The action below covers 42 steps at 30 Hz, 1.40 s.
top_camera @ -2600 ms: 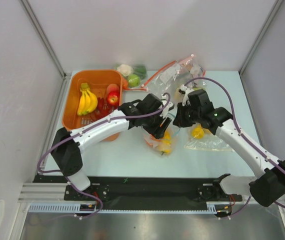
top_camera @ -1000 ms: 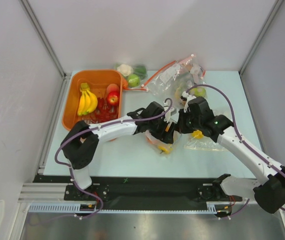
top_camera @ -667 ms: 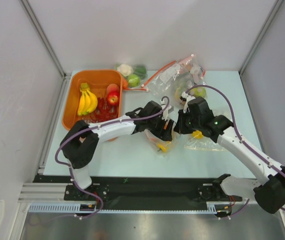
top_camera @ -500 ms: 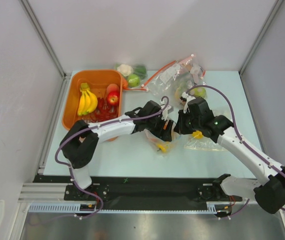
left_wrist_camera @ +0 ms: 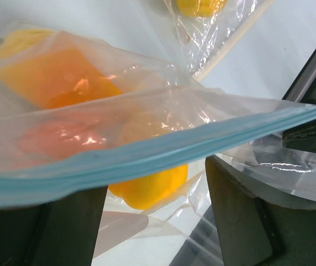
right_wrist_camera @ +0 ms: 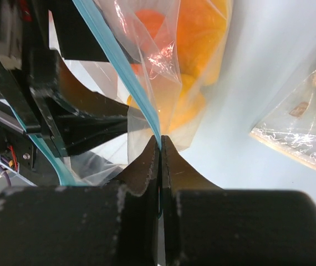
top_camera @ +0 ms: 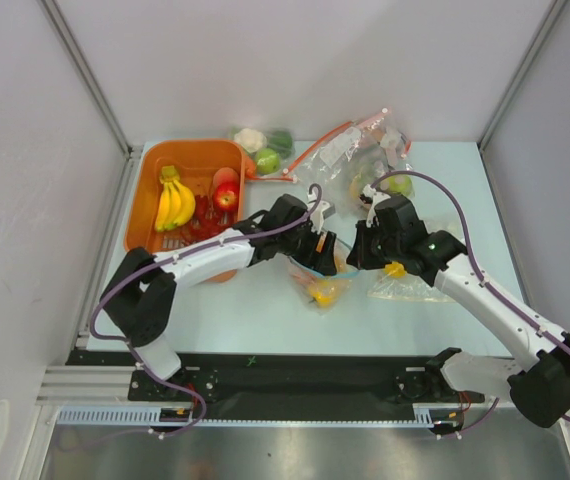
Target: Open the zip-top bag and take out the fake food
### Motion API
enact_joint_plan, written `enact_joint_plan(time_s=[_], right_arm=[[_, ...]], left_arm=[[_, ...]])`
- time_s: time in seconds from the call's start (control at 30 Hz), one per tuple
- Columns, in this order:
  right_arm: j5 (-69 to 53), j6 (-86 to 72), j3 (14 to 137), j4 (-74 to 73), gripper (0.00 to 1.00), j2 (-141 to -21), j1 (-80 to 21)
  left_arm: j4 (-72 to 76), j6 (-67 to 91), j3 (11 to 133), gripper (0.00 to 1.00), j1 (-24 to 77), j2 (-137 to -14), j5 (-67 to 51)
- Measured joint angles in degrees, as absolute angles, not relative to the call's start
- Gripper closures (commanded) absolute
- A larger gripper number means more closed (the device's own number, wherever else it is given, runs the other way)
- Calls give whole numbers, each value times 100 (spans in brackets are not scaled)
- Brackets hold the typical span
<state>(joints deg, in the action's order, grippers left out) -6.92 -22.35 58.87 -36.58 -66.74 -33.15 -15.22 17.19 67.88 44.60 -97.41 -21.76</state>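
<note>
The zip-top bag [top_camera: 321, 287] lies at mid-table with its mouth raised between the two grippers. Its teal zip strip [left_wrist_camera: 147, 152] crosses the left wrist view. Inside it is fake food, a yellow fruit [left_wrist_camera: 149, 189] and an orange piece [left_wrist_camera: 52, 75]. My right gripper [right_wrist_camera: 159, 143] is shut on one teal lip [right_wrist_camera: 126, 77] and sits right of the bag [top_camera: 355, 250]. My left gripper [top_camera: 320, 250] is open at the bag's mouth, its fingers [left_wrist_camera: 72, 227] spread wide behind the strip and holding nothing [left_wrist_camera: 155, 183].
An orange basket [top_camera: 141, 225] at the left holds a banana bunch [top_camera: 173, 202] and a red apple [top_camera: 225, 197]. Other clear bags lie at the back [top_camera: 350, 150] and to the right [top_camera: 410, 285], the latter holding a yellow fruit. A bag of vegetables [top_camera: 263, 145] lies behind the basket.
My left gripper has come down a little at the bag's mouth. The bag's mouth now stands lifted between the grippers. The right gripper has stayed shut in place.
</note>
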Motion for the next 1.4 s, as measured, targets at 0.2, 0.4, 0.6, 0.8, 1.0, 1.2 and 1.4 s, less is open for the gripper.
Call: enact_joint_plan(time_s=[0.2, 0.4, 0.6, 0.8, 1.0, 1.2, 1.4], right_arm=[[-696, -2248, 5887, -3653, 100, -6659, -3315], [-696, -2250, 5887, -3653, 100, -6650, -3315], [-701, -2252, 5887, -3653, 100, -6650, -3315], [-753, -2255, 5887, -3640, 100, -6665, -3315], [-805, -2252, 5887, -3588, 100, -6777, -3315], [-803, -2250, 5887, -3564, 100, -6869, -3304], [-805, -2250, 5887, -3564, 100, -6873, -3304]], left_arm=[[-1446, 1750, 6803, 25, 4397, -9762, -2156], [-1518, 1632, 7030, 25, 4431, -10042, -1970], [-1758, 1310, 7074, 25, 4560, -10062, -1763], [-1988, 847, 7096, 23, 4794, -10062, -1621], [-2143, 563, 7166, 28, 4958, -10158, -1562], [-2147, 416, 7284, 77, 5006, -10440, -1581], [-1999, 388, 7426, 100, 5013, -10488, -1662]])
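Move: The left hand, open, is already in the mouth of the bag; the yellow fruit is nearly straight below it, about 6 cm down and 3 cm to its left. The orange fruit in the same bag is some 4 cm ahead and 8 cm to the left, equally low. The second bag's yellow fruit lies about 8 cm ahead and 15 cm to the right. From the right hand, the first yellow fruit is about 9 cm left, 1 cm ahead and 13 cm down. With the right hand still pinching the bag's zip edge and hardly moving, the left fingers, inside the mouth, edge forward, then draw back about 3 cm while sinking some 4 cm towards the yellow fruit, rolling and turning clockwise, about 15 degrees in all. Near the bottom they shut fully, then ease right and rise about 1 cm. ##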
